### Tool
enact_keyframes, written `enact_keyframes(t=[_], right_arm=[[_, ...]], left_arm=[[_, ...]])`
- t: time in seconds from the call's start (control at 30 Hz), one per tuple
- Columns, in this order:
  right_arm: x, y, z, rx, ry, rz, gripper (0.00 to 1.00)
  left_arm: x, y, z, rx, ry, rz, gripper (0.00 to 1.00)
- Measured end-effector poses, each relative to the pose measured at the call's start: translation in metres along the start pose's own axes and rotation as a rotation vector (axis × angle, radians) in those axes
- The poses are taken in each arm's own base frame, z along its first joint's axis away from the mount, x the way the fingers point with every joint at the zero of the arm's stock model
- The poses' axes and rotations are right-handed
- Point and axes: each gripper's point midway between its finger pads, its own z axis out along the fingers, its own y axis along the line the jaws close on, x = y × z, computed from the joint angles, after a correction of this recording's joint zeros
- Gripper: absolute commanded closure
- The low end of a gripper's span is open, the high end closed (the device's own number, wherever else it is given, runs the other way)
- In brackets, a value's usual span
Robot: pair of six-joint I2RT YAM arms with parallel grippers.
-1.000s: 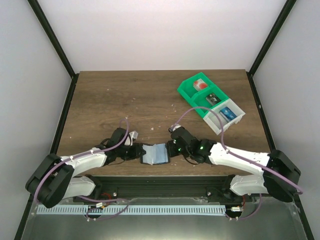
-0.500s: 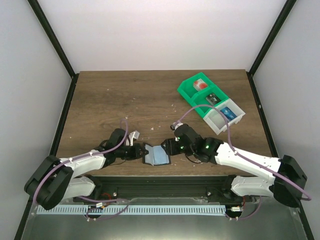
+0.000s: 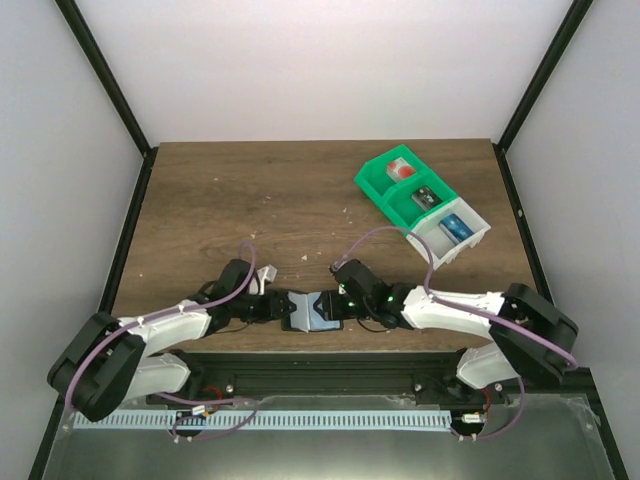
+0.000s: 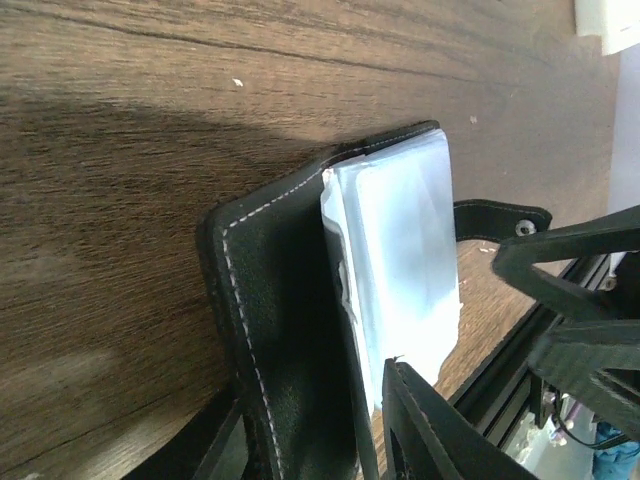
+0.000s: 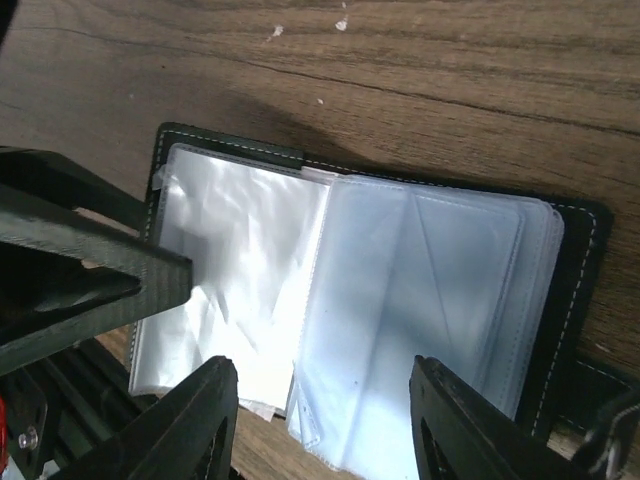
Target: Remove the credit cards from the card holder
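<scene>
The card holder (image 3: 312, 312) lies open near the table's front edge, between my two grippers. In the left wrist view its black stitched cover (image 4: 285, 290) stands between my left gripper's (image 4: 310, 400) fingers, which are slightly parted with a thin gap beside the clear sleeves (image 4: 400, 250). In the right wrist view the open holder (image 5: 570, 270) shows pale, shiny plastic sleeves (image 5: 420, 270). My right gripper (image 5: 322, 365) hangs open just over them, holding nothing. The credit cards are hidden; no bright blue card shows in the sleeves. From above, the left gripper (image 3: 278, 305) and right gripper (image 3: 342, 302) flank the holder.
A green-and-white compartment bin (image 3: 372, 185) stands at the back right, holding a red item (image 3: 401, 170), a dark item (image 3: 428, 197) and a blue item (image 3: 456, 227). The table's front edge and a metal rail (image 3: 330, 358) lie just in front of the holder. Small crumbs dot the wood.
My right gripper opened, let go of the holder's right side and now hovers closer over the sleeves. My left jaws have parted a little around the cover. The holder lies flatter.
</scene>
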Motion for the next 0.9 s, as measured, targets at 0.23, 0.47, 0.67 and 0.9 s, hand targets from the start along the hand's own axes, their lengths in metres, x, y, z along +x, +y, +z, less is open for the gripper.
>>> enact_keyframes(t=[0.23, 0.47, 0.67, 0.9], right_arm=[[0.005, -0.008, 0.01, 0.016, 0.009, 0.025, 0.51], [0.011, -0.021, 0.017, 0.06, 0.018, 0.05, 0.47], [0.009, -0.021, 0.018, 0.061, 0.009, 0.053, 0.49], [0.009, -0.013, 0.018, 0.021, 0.02, 0.047, 0.49]], left_arm=[[0.001, 0.0, -0.004, 0.003, -0.02, 0.004, 0.94], [0.003, 0.003, -0.004, 0.0, -0.022, 0.001, 1.0], [0.004, 0.005, -0.003, 0.002, -0.022, -0.002, 1.0], [0.003, 0.003, -0.002, 0.014, -0.025, -0.007, 1.0]])
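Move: The card holder lies open between my hands. Its left leather flap is already between my left hand's parted fingers, about 1 cm right, 1 cm back and 1 cm below. The white pocket beside it is some 3 cm to the right and 1 cm back. My right hand hangs about 3 cm above the clear card sleeves, their middle about 1 cm right and 1 cm back. The holder's strap is some 5 cm right and 3 cm back. I keep my left hand almost in place at the holder's left edge and shut its fingers, pinching the leather flap. Meanwhile my right hand sinks nearly 3 cm straight down towards the clear sleeves, fingers still about half open, then eases up a touch at the end, down about 2.5 cm in all. ##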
